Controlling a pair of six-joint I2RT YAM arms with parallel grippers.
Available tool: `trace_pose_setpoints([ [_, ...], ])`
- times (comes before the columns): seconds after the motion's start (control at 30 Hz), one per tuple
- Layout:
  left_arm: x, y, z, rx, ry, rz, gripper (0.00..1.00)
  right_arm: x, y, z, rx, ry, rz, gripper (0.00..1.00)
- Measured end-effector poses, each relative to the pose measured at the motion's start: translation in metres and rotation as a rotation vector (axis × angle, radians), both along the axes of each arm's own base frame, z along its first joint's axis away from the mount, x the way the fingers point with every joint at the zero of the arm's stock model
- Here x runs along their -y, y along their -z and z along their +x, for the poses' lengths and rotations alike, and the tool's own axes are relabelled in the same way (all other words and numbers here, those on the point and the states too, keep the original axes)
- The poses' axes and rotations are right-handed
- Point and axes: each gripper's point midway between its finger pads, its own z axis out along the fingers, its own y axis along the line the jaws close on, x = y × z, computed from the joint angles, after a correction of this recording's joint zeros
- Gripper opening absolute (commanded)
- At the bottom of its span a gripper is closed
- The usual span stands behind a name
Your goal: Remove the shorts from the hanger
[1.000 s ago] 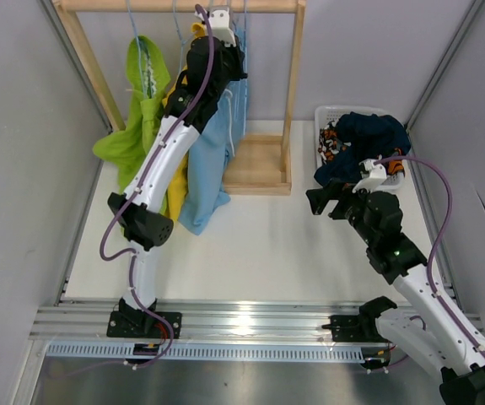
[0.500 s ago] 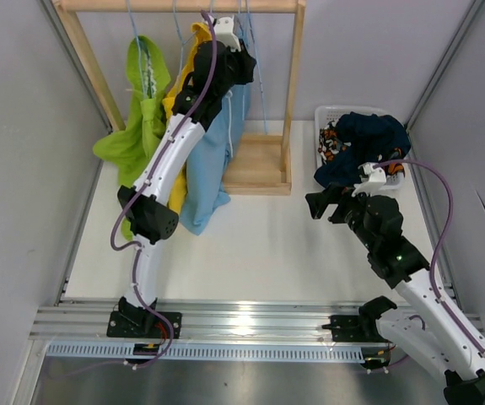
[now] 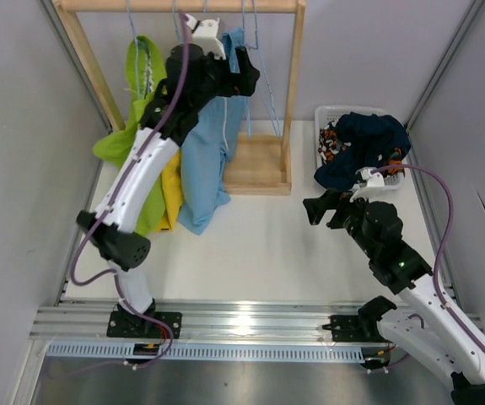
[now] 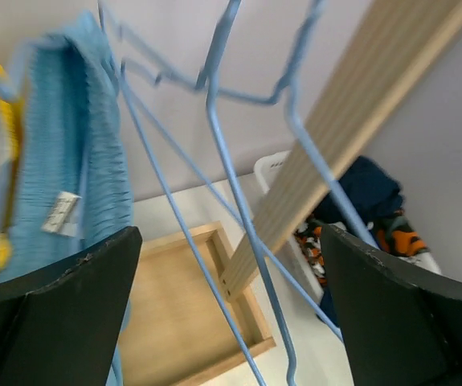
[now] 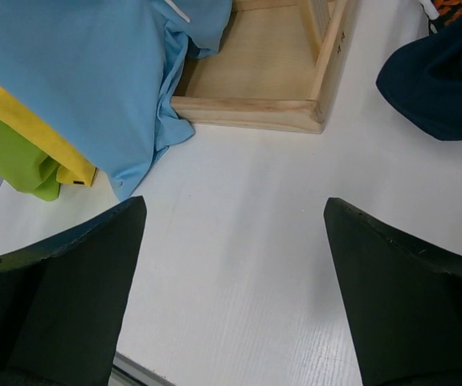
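Three pairs of shorts hang from the wooden rack: lime green, yellow and light blue. My left gripper is high up by the rail, to the right of the light blue waistband, open and holding nothing. Bare blue wire hangers cross between its fingers. Navy shorts and patterned shorts lie in the white basket. My right gripper stands open well above the table, empty.
The rack's wooden base tray sits on the table behind the hanging shorts, with its right post close to my left fingers. The basket stands at the right against the wall. Grey walls close in both sides.
My left gripper has gone from shut at the top of the light blue shorts to wide open, and its arm has swung left. The right arm has edged slightly left.
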Motion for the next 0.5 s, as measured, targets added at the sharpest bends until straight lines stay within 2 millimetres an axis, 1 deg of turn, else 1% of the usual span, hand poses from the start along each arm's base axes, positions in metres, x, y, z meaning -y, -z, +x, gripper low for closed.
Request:
trace_pose_setpoints([
  [0.07,-0.009,-0.029,-0.025,0.038,0.019,-0.022,0.99,0.002,0.001,-0.001,-0.002,0.007,-0.004,0.99],
  [0.1,-0.016,-0.048,-0.041,0.067,0.029,-0.038,0.99,0.003,0.001,-0.002,-0.004,0.014,-0.008,0.99],
  [0.13,-0.023,-0.063,-0.056,0.092,0.033,-0.05,0.99,0.005,0.002,-0.001,-0.006,0.022,-0.011,1.0],
  [0.2,-0.038,-0.085,-0.081,0.138,0.031,-0.064,0.99,0.006,0.004,-0.001,-0.012,0.031,-0.016,0.99],
  [0.27,-0.056,-0.101,-0.104,0.179,0.009,-0.063,0.99,0.009,0.006,-0.001,-0.018,0.044,-0.023,1.0],
  [0.3,-0.065,-0.106,-0.112,0.195,-0.007,-0.059,0.99,0.009,0.007,-0.001,-0.021,0.047,-0.025,1.0],
  [0.37,-0.079,-0.116,-0.12,0.223,-0.04,-0.055,0.99,0.009,0.009,0.0,-0.028,0.048,-0.03,1.0],
  [0.4,-0.086,-0.118,-0.12,0.231,-0.059,-0.051,0.99,0.009,0.01,0.0,-0.032,0.048,-0.032,0.99],
  [0.47,-0.094,-0.118,-0.116,0.233,-0.088,-0.041,0.99,0.009,0.013,0.0,-0.041,0.047,-0.038,0.99],
  [0.5,-0.096,-0.114,-0.11,0.226,-0.101,-0.03,0.99,0.009,0.014,0.0,-0.043,0.046,-0.04,0.99],
])
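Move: The left hand is open, with the empty hangers about 6 cm ahead and 2 cm to its right, some 3 cm below it. The waist of the light blue shorts, next on the rail, lies about 4 cm ahead, 5 cm left and 5 cm below; the yellow shorts' waist is about 5 cm ahead, 11 cm left and 5 cm lower. From the right hand the light blue waist is roughly 25 cm ahead, 25 cm left and 13 cm up. No grip on anything: the left hand, already wide open, backs away from the empty hangers it has just left, going some 12 cm back and about as far up while swinging about 10 cm left to end in front of the yellow and light blue shorts. The fingers stay open and tip up by roughly 15 degrees, and the backward pull dies out at the end. ##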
